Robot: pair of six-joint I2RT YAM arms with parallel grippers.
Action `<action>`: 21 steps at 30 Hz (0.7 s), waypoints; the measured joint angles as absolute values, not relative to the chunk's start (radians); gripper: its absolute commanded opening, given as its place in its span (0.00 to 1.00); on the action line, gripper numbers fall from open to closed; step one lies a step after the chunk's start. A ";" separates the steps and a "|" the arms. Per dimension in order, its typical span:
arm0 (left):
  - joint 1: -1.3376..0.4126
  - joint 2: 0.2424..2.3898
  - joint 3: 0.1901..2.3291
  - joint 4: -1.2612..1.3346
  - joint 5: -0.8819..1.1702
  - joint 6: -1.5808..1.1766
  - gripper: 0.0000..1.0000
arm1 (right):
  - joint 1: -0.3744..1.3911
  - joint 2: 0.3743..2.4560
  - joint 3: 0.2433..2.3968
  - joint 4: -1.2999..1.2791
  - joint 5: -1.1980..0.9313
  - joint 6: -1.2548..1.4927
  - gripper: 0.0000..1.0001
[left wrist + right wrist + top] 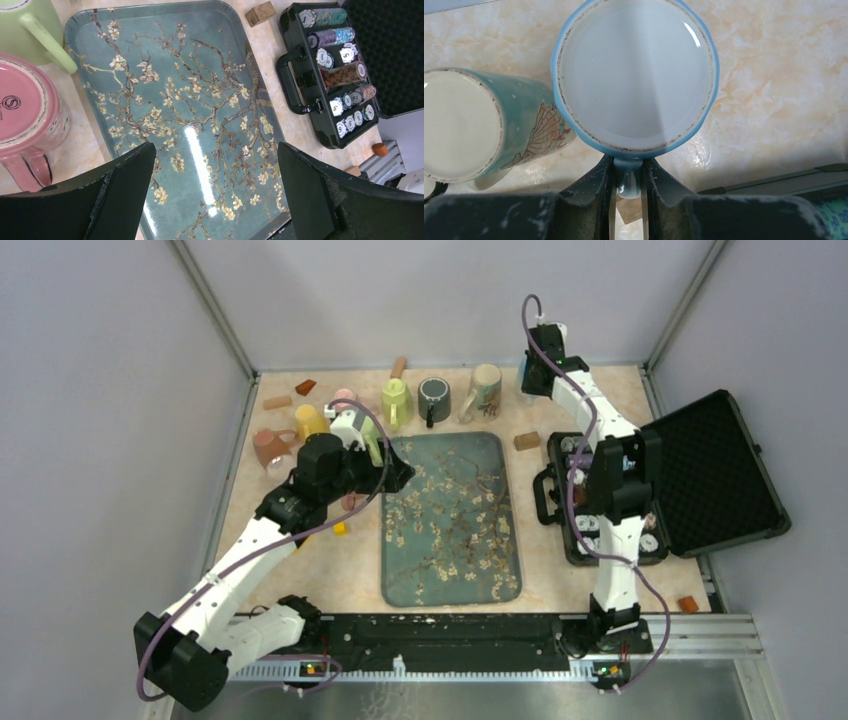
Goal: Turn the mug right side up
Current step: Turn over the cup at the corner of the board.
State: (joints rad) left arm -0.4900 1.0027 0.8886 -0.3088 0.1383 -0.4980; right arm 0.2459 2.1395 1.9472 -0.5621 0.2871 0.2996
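A light blue mug [636, 75] fills the right wrist view, its flat white base with a rough foot ring facing the camera, so it is upside down, held above the marble table. My right gripper [629, 180] is shut on the mug's handle [628, 187], one finger on each side. In the top view that gripper [543, 368] hangs at the back of the table and hides the mug. My left gripper [215, 165] is open with nothing between its fingers, over the left part of the flowered tray [165, 65], far from the blue mug.
A teal shell-patterned mug [531, 122] stands upside down just left of the blue one. A pink upside-down mug [22, 107] and a green mug [25, 25] sit left of the tray. More mugs [434, 398] line the back. An open chip case [700, 480] is at right.
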 measured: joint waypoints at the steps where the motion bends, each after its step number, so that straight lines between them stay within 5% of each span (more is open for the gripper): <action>1: -0.488 1.003 0.888 -0.305 0.143 -0.502 0.99 | 0.246 2.130 1.947 -0.569 0.287 0.300 0.00; 21: -0.367 1.040 0.879 -0.115 0.360 -0.656 0.98 | 0.384 1.798 1.928 -0.609 0.278 0.316 0.00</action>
State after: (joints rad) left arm -0.3672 1.0397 0.8787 -0.1154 0.3603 -0.6559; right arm 0.3843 1.7985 1.9282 -0.6090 0.2775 0.3164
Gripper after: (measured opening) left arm 0.987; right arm 0.178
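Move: The right hand still pinches the light-blue mug by its handle, upside down. The tray, the likely place to bring it, has its middle about 26 cm back, 19 cm left and 12 cm below. The patterned mug stands some 9 cm left, level with the hand fore and aft; the wooden block lies 7 cm straight back, both below. From the left hand, the tray's middle is level fore and aft, about 9 cm right and 20 cm below. With the light-blue mug still pinched by its handle, the right hand climbs on faster and faster, about 16 cm straight off its spot beside the patterned mug, and in the second half also draws back and left some 6 cm each towards the tray's side, the fingers tipping up about 15 degrees. Meanwhile the empty left hand, fingers wide open above the tray, rises some 3 cm and rolls its left side down about 15 degrees, easing slightly forward. ##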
